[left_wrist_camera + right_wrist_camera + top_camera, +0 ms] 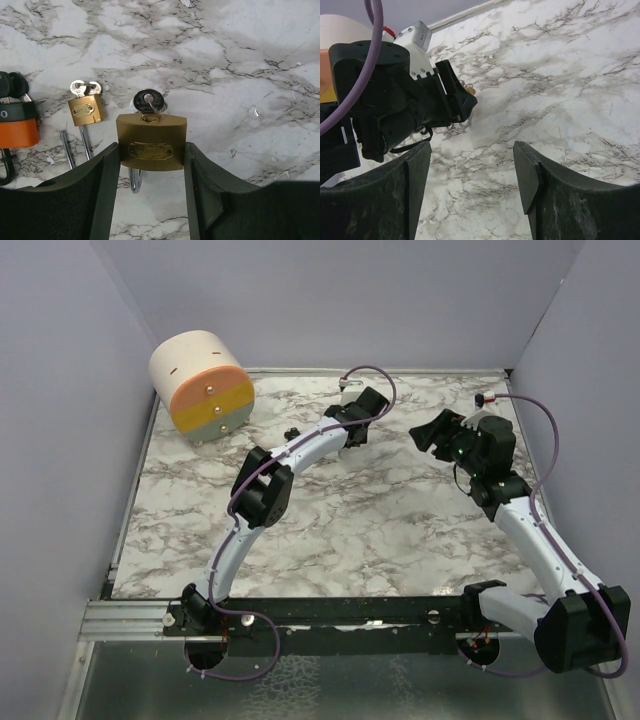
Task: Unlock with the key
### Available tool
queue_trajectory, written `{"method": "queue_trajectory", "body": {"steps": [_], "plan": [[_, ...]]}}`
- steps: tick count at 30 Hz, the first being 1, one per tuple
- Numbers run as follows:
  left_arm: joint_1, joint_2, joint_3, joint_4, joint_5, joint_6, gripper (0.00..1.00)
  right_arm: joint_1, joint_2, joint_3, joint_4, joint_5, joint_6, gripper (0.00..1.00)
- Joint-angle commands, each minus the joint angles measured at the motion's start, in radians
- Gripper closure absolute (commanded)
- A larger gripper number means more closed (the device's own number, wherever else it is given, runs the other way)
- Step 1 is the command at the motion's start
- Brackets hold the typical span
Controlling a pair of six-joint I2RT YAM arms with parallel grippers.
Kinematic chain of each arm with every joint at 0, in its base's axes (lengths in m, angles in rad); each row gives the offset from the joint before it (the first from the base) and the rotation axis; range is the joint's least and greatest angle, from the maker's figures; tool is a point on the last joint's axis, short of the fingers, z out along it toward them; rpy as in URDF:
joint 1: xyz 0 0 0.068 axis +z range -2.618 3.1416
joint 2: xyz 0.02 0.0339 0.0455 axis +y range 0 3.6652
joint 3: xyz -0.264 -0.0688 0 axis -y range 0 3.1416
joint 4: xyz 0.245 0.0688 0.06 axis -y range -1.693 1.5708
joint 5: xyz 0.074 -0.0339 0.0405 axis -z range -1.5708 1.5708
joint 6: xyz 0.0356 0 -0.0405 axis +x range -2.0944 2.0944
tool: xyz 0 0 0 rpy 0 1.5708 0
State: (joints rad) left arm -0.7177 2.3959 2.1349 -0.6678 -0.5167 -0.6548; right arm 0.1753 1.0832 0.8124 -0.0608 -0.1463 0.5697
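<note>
In the left wrist view a brass padlock (151, 135) is held just above the marble. My left gripper (151, 150) is shut on its body, one finger against each side. A key with a dark round head (148, 101) sticks out of the keyhole at the padlock's far end. The chrome shackle (134, 182) points back toward the wrist. From above, the left gripper (350, 425) hides the padlock. My right gripper (472, 150) stands open with only bare marble between its fingers. It sits (430, 432) to the right of the left gripper and faces it.
A smaller brass padlock (85, 110) with silver keys and an orange padlock (17, 131) with dark keys lie left of the held one. A cream cylinder (200, 385) with an orange, yellow and green face stands at the back left. Grey walls enclose the marble table (380, 520).
</note>
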Motion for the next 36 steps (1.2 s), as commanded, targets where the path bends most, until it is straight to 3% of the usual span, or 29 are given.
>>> {"method": "queue_trajectory", "body": {"steps": [1,10,25,28,31,33,34,36], "plan": [[-0.011,0.039,0.065,0.005,0.007,0.001,1.00,-0.007,-0.027,0.003,-0.013,0.028,-0.019,0.33],[-0.011,0.100,0.106,0.023,0.051,-0.033,1.00,-0.013,-0.072,-0.014,-0.028,0.037,-0.025,0.33],[0.002,0.091,0.017,0.172,0.135,-0.024,0.99,-0.018,-0.087,-0.013,-0.037,0.042,-0.036,0.33],[0.007,0.082,0.003,0.193,0.180,-0.012,0.78,-0.018,-0.094,-0.013,-0.034,0.047,-0.040,0.33],[0.011,0.054,-0.027,0.228,0.207,0.002,0.33,-0.019,-0.101,-0.021,-0.030,0.052,-0.041,0.33],[0.012,0.036,-0.047,0.247,0.214,0.003,0.11,-0.019,-0.098,-0.025,-0.030,0.053,-0.039,0.33],[0.011,0.029,-0.051,0.250,0.216,0.004,0.03,-0.019,-0.097,-0.027,-0.030,0.053,-0.038,0.33],[0.011,0.016,-0.050,0.250,0.219,0.014,0.01,-0.019,-0.096,-0.032,-0.030,0.053,-0.035,0.33]]}}
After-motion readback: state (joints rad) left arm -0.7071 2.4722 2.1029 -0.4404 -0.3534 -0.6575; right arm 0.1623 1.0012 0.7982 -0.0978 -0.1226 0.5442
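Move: The left hand holds the large gold padlock in the air; the bare table spot where it is to lie is about 4 cm to the right, 1 cm ahead and 4 cm below. On the table, the small gold padlock lies some 7 cm left of this hand and 2 cm ahead, the orange padlock about 13 cm left and 1 cm ahead. That spot is roughly 13 cm ahead of the right hand, 12 cm left and 18 cm below. Pinching the large gold padlock between its pads, the left hand carries it right and down onto the bare table, about 4 cm each way and away from the small gold padlock, edging slightly forward. The wrist rolls some 10 degrees, right side rising, and only at the end do the fingers spread wide, both pads coming free of the padlock. ##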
